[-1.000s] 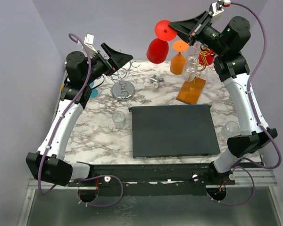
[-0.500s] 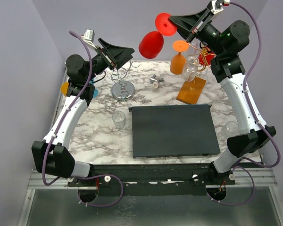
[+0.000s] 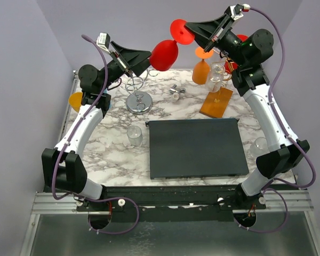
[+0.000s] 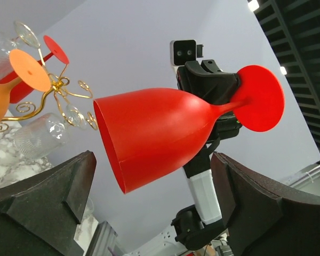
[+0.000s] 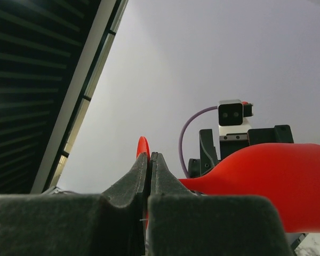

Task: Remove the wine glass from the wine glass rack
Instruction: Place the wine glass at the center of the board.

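Note:
My right gripper [image 3: 188, 29] is shut on the round foot of a red wine glass [image 3: 164, 54] and holds it high in the air, lying sideways, left of the wine glass rack. In the right wrist view the foot [image 5: 142, 146] shows as a thin red edge pinched between the pads. My left gripper [image 3: 141, 60] is open and raised. The red bowl [image 4: 154, 133] hangs just beyond its wide-apart fingers [image 4: 240, 186], touching neither. The rack's gold hooks [image 4: 58, 88] and wooden base [image 3: 216, 101] stand at the back right, with an orange glass [image 3: 201, 71] and clear glasses [image 3: 216, 74] hanging.
A silver chrome wire stand [image 3: 139, 101] stands under my left gripper. A dark flat tray [image 3: 194, 146] lies mid-table. Clear tumblers sit at its left [image 3: 135, 135] and by the right arm [image 3: 260, 145]. A small metal piece [image 3: 176, 92] lies behind the tray.
My right arm has carried the red glass up and to the left. My left arm has risen toward it, so the bowl now hangs at its open fingers.

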`<action>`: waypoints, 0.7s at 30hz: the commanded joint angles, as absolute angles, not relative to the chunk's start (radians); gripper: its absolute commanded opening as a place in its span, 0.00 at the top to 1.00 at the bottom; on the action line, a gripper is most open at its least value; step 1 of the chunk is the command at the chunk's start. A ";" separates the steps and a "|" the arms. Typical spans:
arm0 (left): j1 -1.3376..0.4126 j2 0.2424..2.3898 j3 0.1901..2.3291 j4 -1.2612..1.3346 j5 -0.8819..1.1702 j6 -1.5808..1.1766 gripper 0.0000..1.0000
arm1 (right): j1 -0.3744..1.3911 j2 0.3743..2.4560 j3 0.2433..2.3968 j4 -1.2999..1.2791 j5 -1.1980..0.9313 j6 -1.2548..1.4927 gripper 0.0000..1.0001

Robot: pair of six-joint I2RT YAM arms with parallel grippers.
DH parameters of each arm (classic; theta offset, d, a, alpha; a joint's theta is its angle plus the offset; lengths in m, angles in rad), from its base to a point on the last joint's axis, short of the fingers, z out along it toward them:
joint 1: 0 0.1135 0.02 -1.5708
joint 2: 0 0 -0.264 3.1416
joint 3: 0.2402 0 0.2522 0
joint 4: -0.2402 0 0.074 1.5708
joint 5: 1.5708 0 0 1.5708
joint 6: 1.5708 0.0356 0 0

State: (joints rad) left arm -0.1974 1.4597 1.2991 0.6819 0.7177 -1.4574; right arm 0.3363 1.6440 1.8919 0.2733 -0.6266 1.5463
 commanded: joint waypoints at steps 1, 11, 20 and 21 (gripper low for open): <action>-0.193 1.490 1.285 0.870 0.753 -1.588 0.05 | 0.347 1.648 1.883 0.389 -0.652 1.606 0.99; -0.193 1.530 1.289 1.086 0.752 -1.782 0.22 | 0.349 1.673 1.886 0.470 -0.687 1.685 0.99; -0.204 1.530 1.310 1.134 0.758 -1.836 0.41 | 0.349 1.702 1.914 0.504 -0.710 1.722 1.00; -0.206 1.530 1.312 1.137 0.761 -1.838 0.44 | 0.350 1.707 1.917 0.509 -0.715 1.725 0.99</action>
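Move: The red wine glass hangs bowl-down from the right fingers, which already pinch its foot. Its bowl is about 6 cm to the right of the open left hand, 4 cm above and roughly 1 cm ahead; from the right hand it is some 7 cm left, 7 below and 1 ahead. The orange glass is about 20 cm right, 6 ahead and 20 below the left hand; the silver hook stand 5 left, 4 ahead, some 33 below. Left rises some 3 cm and back towards the bowl, fingers closing a third; right keeps the foot pinched. ##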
